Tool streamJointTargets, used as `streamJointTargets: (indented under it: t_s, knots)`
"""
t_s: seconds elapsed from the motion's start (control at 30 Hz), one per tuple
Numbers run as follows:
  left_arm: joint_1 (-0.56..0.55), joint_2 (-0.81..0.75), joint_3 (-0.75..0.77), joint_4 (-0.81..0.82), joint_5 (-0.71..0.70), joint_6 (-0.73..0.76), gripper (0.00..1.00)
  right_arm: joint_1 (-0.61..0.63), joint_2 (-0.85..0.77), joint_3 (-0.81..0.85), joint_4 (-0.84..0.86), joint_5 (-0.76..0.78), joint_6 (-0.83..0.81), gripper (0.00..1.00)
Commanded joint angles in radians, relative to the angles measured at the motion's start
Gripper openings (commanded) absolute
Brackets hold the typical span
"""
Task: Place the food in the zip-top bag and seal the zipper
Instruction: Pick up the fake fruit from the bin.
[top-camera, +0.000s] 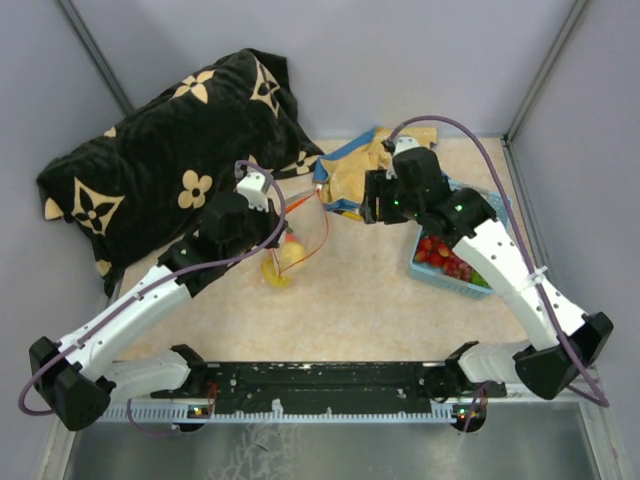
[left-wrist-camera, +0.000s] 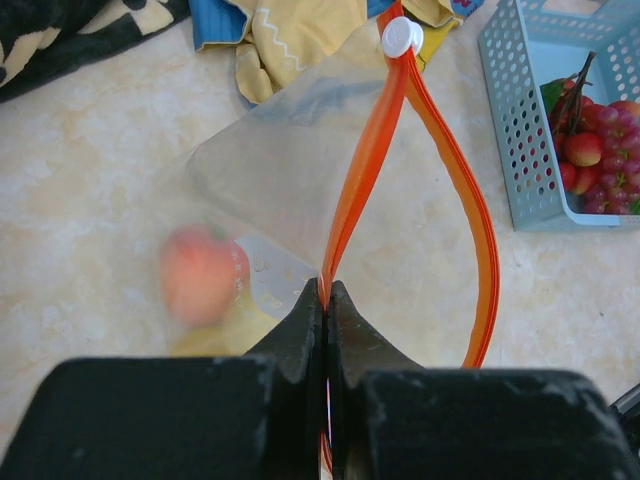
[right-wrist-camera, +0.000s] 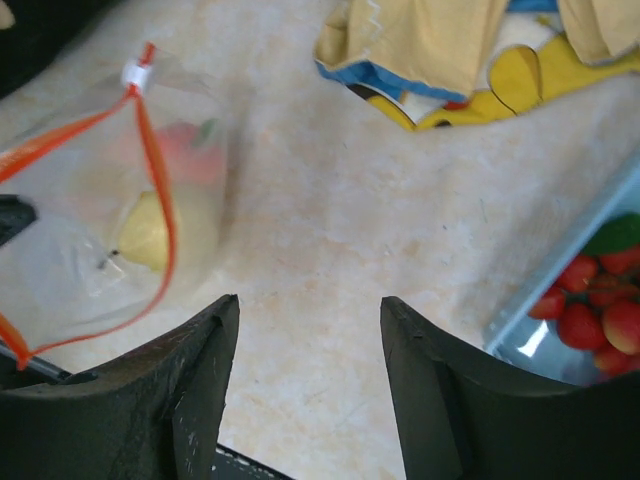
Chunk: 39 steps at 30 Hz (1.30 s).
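The clear zip-top bag (top-camera: 305, 235) hangs open over the middle of the table. My left gripper (left-wrist-camera: 328, 290) is shut on the middle of one side of its red-orange zipper (left-wrist-camera: 365, 170); the two strips come together at the white tip (left-wrist-camera: 401, 37). An orange fruit (left-wrist-camera: 200, 272) and a yellow lemon (right-wrist-camera: 145, 232) lie inside the bag (right-wrist-camera: 70, 250). My right gripper (right-wrist-camera: 310, 305) is open and empty above bare table, between the bag and the basket. More food (top-camera: 445, 258), red berries and grapes, lies in the light-blue basket (left-wrist-camera: 510, 120).
A yellow-and-blue cloth (top-camera: 355, 170) lies behind the bag. A large black patterned pillow (top-camera: 170, 150) fills the back left. The basket (top-camera: 440, 282) sits at the right under my right arm. Grey walls close in the table.
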Motion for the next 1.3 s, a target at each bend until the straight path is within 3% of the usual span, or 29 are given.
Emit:
streamJointTargets:
  t_s: [0.0,0.13,0.5,0.73,1.27]
  knots:
    - [0.005,-0.004,0.032,0.0,-0.013,0.023,0.0,-0.068,-0.079,-0.076,-0.094,0.068,-0.025,0.6]
    - [0.005,-0.015,0.024,-0.006,-0.029,0.031,0.0,-0.143,-0.143,-0.204,-0.095,0.168,-0.038,0.63]
    - [0.006,-0.034,0.011,-0.007,-0.03,0.06,0.0,-0.375,-0.281,-0.533,0.083,0.224,-0.02,0.63]
    - [0.006,-0.043,-0.005,0.003,-0.023,0.07,0.0,-0.503,-0.269,-0.597,0.193,0.178,-0.04,0.64]
    - [0.005,-0.038,-0.015,0.008,-0.013,0.075,0.0,-0.686,-0.082,-0.687,0.507,0.041,-0.135,0.58]
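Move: The red grapes in the blue bin are about 24 cm to my right hand's right, level with it fore and aft and some 24 cm below. The strawberries lie roughly 4 cm beyond and 3 cm left of those grapes, the green grapes about 7 cm to their right. The open bag hangs some 18 cm to my right hand's left, about 16 cm lower. From my left hand the red grapes are about 46 cm right, 3 cm ahead, 21 cm down. I swing my right hand away from the bag, sweeping about 24 cm right and 17 cm down, drawing back a little, then easing some 5 cm forward over the bin until the open fingers hang above the red grapes. On the way the wrist turns roughly 35 degrees clockwise. My left hand keeps its pinch on the bag's edge almost in place. ##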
